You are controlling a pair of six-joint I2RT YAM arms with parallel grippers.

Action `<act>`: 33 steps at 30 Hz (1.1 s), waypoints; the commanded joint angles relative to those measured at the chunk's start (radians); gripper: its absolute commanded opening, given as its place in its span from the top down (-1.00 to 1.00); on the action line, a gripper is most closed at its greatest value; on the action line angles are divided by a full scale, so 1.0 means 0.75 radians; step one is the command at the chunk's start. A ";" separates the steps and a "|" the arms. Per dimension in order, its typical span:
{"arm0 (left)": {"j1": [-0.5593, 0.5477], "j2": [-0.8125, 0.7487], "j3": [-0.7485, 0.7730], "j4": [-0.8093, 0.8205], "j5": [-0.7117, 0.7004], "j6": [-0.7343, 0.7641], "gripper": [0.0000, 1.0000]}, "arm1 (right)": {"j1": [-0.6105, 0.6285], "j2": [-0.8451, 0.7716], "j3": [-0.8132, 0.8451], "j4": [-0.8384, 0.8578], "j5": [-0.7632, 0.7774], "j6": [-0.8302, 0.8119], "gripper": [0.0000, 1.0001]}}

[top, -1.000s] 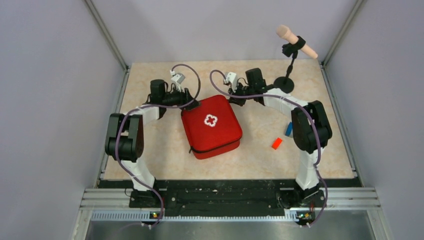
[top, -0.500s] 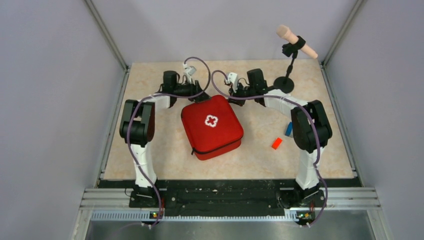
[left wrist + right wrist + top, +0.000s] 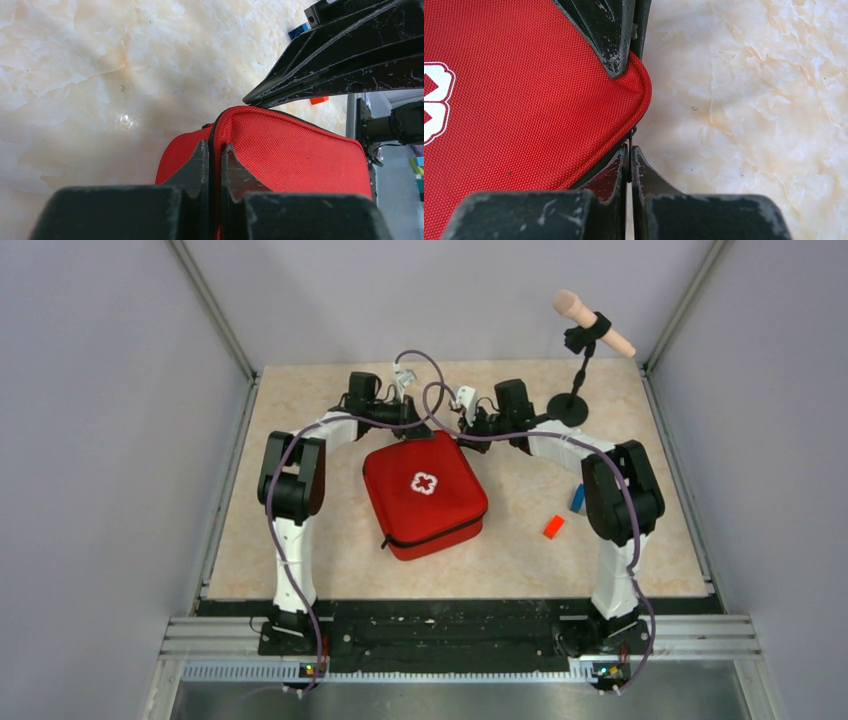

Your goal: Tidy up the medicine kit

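The medicine kit (image 3: 424, 493) lies closed in the middle of the table, a red case with a white cross on its lid. Both grippers meet at its far corner. My left gripper (image 3: 424, 428) is shut, its jaws pinching the kit's red edge seam (image 3: 216, 145). My right gripper (image 3: 458, 432) is shut on a thin black zipper pull (image 3: 629, 150) at the same corner. In the right wrist view the left gripper's fingers (image 3: 616, 35) press on the rounded corner of the kit (image 3: 514, 100). The kit's contents are hidden.
A small orange-red block (image 3: 553, 527) and a blue block (image 3: 577, 498) lie right of the kit, near the right arm's elbow. A microphone (image 3: 592, 325) on a black stand with a round base (image 3: 568, 408) stands at the far right. Walls enclose the table.
The left arm has swung right along the far side to the kit's far corner and its jaws have shut on the edge. The right arm has not moved.
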 commanded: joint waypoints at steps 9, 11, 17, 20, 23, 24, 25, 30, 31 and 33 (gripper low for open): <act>0.126 0.006 -0.012 -0.176 -0.043 0.074 1.00 | -0.014 -0.300 -0.207 -0.118 -0.051 -0.279 1.00; 0.164 -0.005 -0.022 -0.165 -0.068 0.058 1.00 | -0.022 -0.362 -0.273 -0.138 -0.042 -0.309 1.00; 0.276 -0.053 -0.132 0.121 -0.170 -0.199 1.00 | -0.022 -0.562 -0.492 -0.158 -0.046 -0.319 1.00; 0.305 -0.071 -0.176 0.250 -0.222 -0.316 1.00 | -0.023 -0.646 -0.579 -0.152 -0.064 -0.274 1.00; 0.361 -0.084 -0.197 0.292 -0.278 -0.350 1.00 | -0.020 -0.720 -0.642 -0.159 -0.094 -0.224 1.00; 0.370 -0.092 -0.202 0.292 -0.319 -0.354 1.00 | -0.021 -0.739 -0.664 -0.164 -0.097 -0.208 1.00; 0.378 -0.106 -0.215 0.297 -0.369 -0.364 1.00 | -0.020 -0.758 -0.681 -0.165 -0.100 -0.193 1.00; 0.439 -0.238 -0.453 0.480 -0.691 -0.554 1.00 | -0.020 -0.805 -0.738 -0.160 -0.137 -0.108 1.00; 0.450 -0.279 -0.521 0.510 -0.752 -0.597 1.00 | -0.017 -0.804 -0.747 -0.142 -0.145 -0.080 1.00; 0.465 -0.351 -0.661 0.597 -0.814 -0.686 1.00 | 0.000 -0.790 -0.758 -0.098 -0.145 -0.035 1.00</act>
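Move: The right hand already holds the medicine kit's zip pull beside the kit's far-right corner; the kit's near-right corner, where the pull is taken, lies about 17 cm back and 7 cm to the right. From that hand the red block is some 23 cm back and 23 cm right, the blue block about 15 cm back and 30 cm right. The left hand grips the far-right corner, with the kit's middle roughly 14 cm straight back of it and a few centimetres lower, and the pull about 8 cm to its right, nearly level with it. Back towards the base and somewhat to the right, the right hand draws the pinched zip pull about 13 cm back, along the kit's right side to its near-right corner. The left hand keeps its pinch on the far corner and, after a slight draw back, hauls it about 11 cm left, turning counter-clockwise by some 30 degrees. ##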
